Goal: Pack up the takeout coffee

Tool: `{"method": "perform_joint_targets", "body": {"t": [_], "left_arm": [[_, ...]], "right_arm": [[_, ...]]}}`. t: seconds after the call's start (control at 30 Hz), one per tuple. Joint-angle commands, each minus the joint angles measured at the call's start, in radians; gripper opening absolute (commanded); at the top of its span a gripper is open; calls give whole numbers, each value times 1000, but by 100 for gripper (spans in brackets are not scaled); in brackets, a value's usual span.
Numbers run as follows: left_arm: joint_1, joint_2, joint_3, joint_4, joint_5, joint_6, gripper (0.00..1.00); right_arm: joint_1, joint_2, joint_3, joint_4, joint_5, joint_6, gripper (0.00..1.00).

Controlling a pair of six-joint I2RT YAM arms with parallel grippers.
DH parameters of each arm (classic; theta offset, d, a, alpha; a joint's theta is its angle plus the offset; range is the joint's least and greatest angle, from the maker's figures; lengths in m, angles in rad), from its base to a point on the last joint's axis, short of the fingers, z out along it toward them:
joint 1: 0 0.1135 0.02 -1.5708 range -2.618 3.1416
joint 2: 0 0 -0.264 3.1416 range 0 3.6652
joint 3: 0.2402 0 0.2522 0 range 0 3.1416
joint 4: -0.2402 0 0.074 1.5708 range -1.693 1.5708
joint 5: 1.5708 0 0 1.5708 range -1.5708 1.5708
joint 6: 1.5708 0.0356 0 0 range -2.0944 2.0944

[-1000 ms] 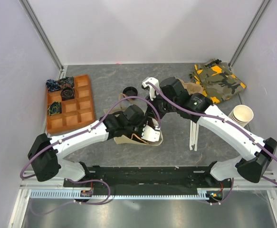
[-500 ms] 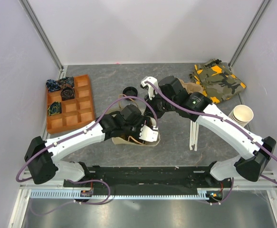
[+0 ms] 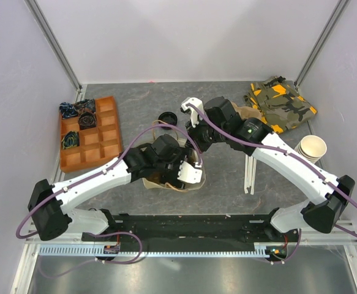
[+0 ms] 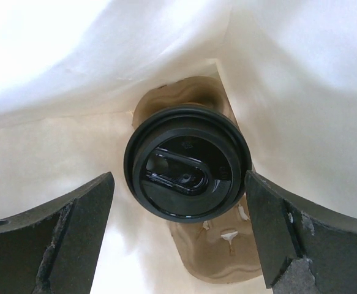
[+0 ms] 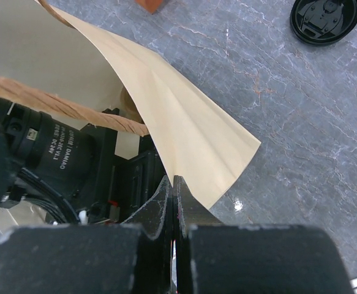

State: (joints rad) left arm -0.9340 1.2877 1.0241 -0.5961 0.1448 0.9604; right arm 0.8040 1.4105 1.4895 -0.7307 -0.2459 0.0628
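The takeout coffee [image 4: 187, 162], a cup under a round black lid, stands inside the tan paper bag [image 3: 158, 182] on a brown pulp cup carrier [image 4: 239, 254]. My left gripper [image 4: 178, 196] reaches into the bag and is open, one finger on each side of the lid with a small gap to it. In the top view the left gripper [image 3: 184, 171] sits in the bag's mouth and hides the cup. My right gripper [image 5: 174, 184] is shut on the edge of the bag [image 5: 184, 128], holding that flap up beside the left wrist.
A loose black lid [image 3: 167, 117] lies behind the bag. An orange compartment tray [image 3: 101, 147] sits at the left, a camouflage cloth [image 3: 280, 104] at the back right, a stack of pale cups [image 3: 311, 148] at the right, and a white strip [image 3: 250, 174] under the right arm.
The left arm has risen slightly over the bag, and the bag's mouth has moved slightly with it. The right arm has hardly moved.
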Motion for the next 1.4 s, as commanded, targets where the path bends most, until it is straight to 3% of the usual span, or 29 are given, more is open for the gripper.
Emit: {"method": "perform_joint_targets", "body": {"t": [0.0,0.87,1.37], "left_arm": [[8,-54,19,38,47,18,94],[90,-177,108,-11,197,66,95],[207,-87,243,-30,174,-92,91]], "right_arm": [[3,18,35,-12,-9,-1,0],[-48,119,110,-42,54,19,0],[-49,157,163,-47,53,-11,0]]}}
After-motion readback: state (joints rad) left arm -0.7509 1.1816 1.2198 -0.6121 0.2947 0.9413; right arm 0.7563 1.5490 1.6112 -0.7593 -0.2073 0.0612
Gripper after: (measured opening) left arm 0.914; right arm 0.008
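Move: The lidded coffee cup, already released, stands in the bag just below the open left fingers: about 1 cm ahead, 2 cm right, its middle roughly 6 cm down. The carrier's empty slot lies some 7 cm to the left of the cup. The bag rim pinched by the right fingers is about 4 cm ahead of the left hand, 4 cm right, 12 cm up; the loose black lid lies about 20 cm ahead, 3 cm left, 12 cm down. From the right hand, the cup is about 3 cm back, 2 cm left, 18 cm down. Draw the open left gripper up and away from the coffee cup, rising about 12 cm out of the bag; over the last part of the climb swing it some 4 cm forward too, its fingers levelling out towards the right by about 15 degrees. Keep the right fingers shut on the bag rim and carry it some 4 cm forward. ##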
